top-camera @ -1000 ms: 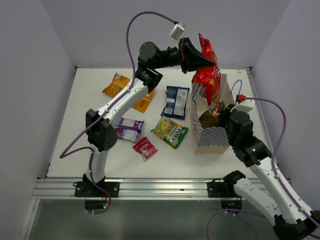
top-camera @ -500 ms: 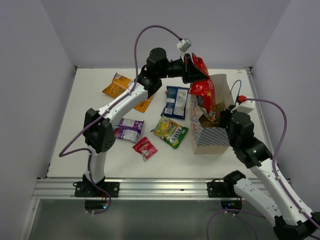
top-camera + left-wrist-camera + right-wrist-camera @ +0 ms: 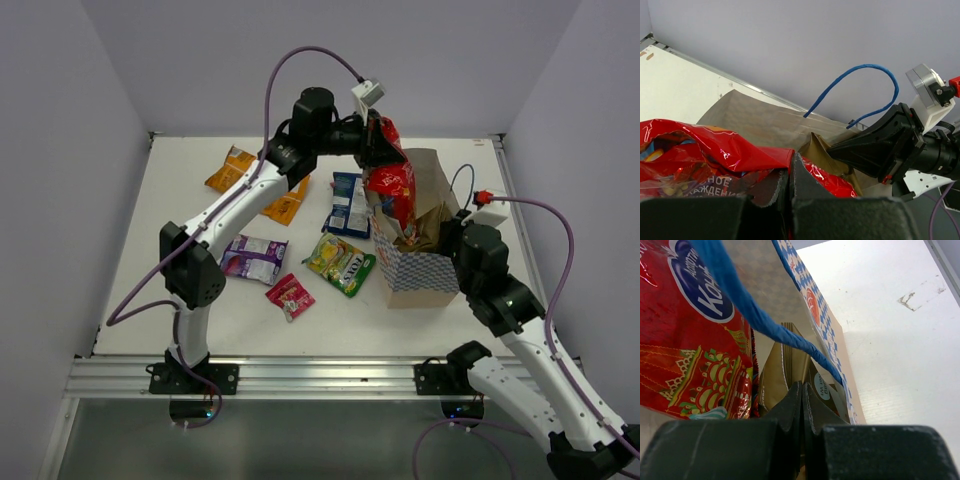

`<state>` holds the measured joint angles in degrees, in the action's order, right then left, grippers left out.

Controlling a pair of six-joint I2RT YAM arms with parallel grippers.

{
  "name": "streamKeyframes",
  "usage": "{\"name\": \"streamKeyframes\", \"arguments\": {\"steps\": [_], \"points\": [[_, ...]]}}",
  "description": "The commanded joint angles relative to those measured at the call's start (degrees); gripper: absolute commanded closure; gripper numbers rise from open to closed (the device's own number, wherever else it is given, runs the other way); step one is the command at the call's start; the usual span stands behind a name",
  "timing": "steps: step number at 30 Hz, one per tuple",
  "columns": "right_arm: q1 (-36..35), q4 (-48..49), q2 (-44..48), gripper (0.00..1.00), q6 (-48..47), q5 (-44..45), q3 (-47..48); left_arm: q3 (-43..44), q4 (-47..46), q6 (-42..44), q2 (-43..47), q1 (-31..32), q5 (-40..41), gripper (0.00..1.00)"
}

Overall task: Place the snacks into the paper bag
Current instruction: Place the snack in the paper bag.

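Observation:
My left gripper is shut on the top of the red packet, which hangs partly inside the mouth of the paper bag. In the left wrist view my left gripper pinches the red packet above the paper bag. My right gripper is shut on a brown packet in the bag's mouth. In the right wrist view my right gripper sits beside the red packet, the blue cord handle and the zigzag bag wall. The brown packet sits inside the bag.
Loose on the table left of the bag lie an orange packet, a second orange one, a dark blue packet, a purple packet, a yellow-green packet and a small pink-red packet. Walls enclose the table.
My left gripper has come down and slightly left, lowering the red packet from above the bag into its mouth. The bag's top has spread leftward. The right arm has held still.

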<state>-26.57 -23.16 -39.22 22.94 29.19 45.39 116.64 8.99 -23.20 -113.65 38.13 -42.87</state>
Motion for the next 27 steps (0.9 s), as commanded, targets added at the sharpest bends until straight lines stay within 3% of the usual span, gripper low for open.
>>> {"name": "streamKeyframes", "arguments": {"steps": [1, 10, 13, 17, 27], "points": [[0.3, 2.1, 0.7, 1.0, 0.4, -0.1, 0.3, 4.0, -4.2, 1.8, 3.3, -0.1, -1.9, 1.0], [0.2, 1.9, 0.8, 1.0, 0.5, -0.2, 0.6, -2.5, -20.9, -5.4, 4.3, 0.6, -6.8, 0.95], [0.3, 1.7, 1.2, 1.0, 0.4, 0.1, 0.6, -3.0, -21.2, -4.7, 4.3, 1.0, -6.7, 0.88], [0.3, 1.4, 1.3, 1.0, 0.1, 0.3, 0.8, -5.4, -19.0, -0.7, 6.1, 1.0, -1.4, 0.67], [0.3, 0.1, 2.1, 1.0, 0.6, 0.8, 1.3, -6.3, -14.5, 3.0, 10.5, 0.9, 7.8, 0.52]]}}
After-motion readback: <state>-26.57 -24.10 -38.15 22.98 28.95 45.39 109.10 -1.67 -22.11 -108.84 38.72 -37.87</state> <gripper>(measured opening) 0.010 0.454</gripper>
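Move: Over the far left part of the paper bag's mouth, the left hand holds the red snack packet, with the bag's middle about 10 cm to its right, 4 cm back and 20 cm below. The green packet lies roughly 10 cm left, 2 cm ahead; the blue packet some 6 cm left, 16 cm ahead, both about 36 cm lower. From the right hand, the bag's middle is about 4 cm ahead, 4 cm left and 10 cm lower. Letting go of the red packet over the bag, the left hand first eases about 1 cm right and back, then its fingers part to nearly half open, either side of the packet's top. It doubles back left and forward and lifts about 2 cm, tipping the fingertips up some 5 degrees. The shut right hand stays at the bag's near right side, by the gold packet. ##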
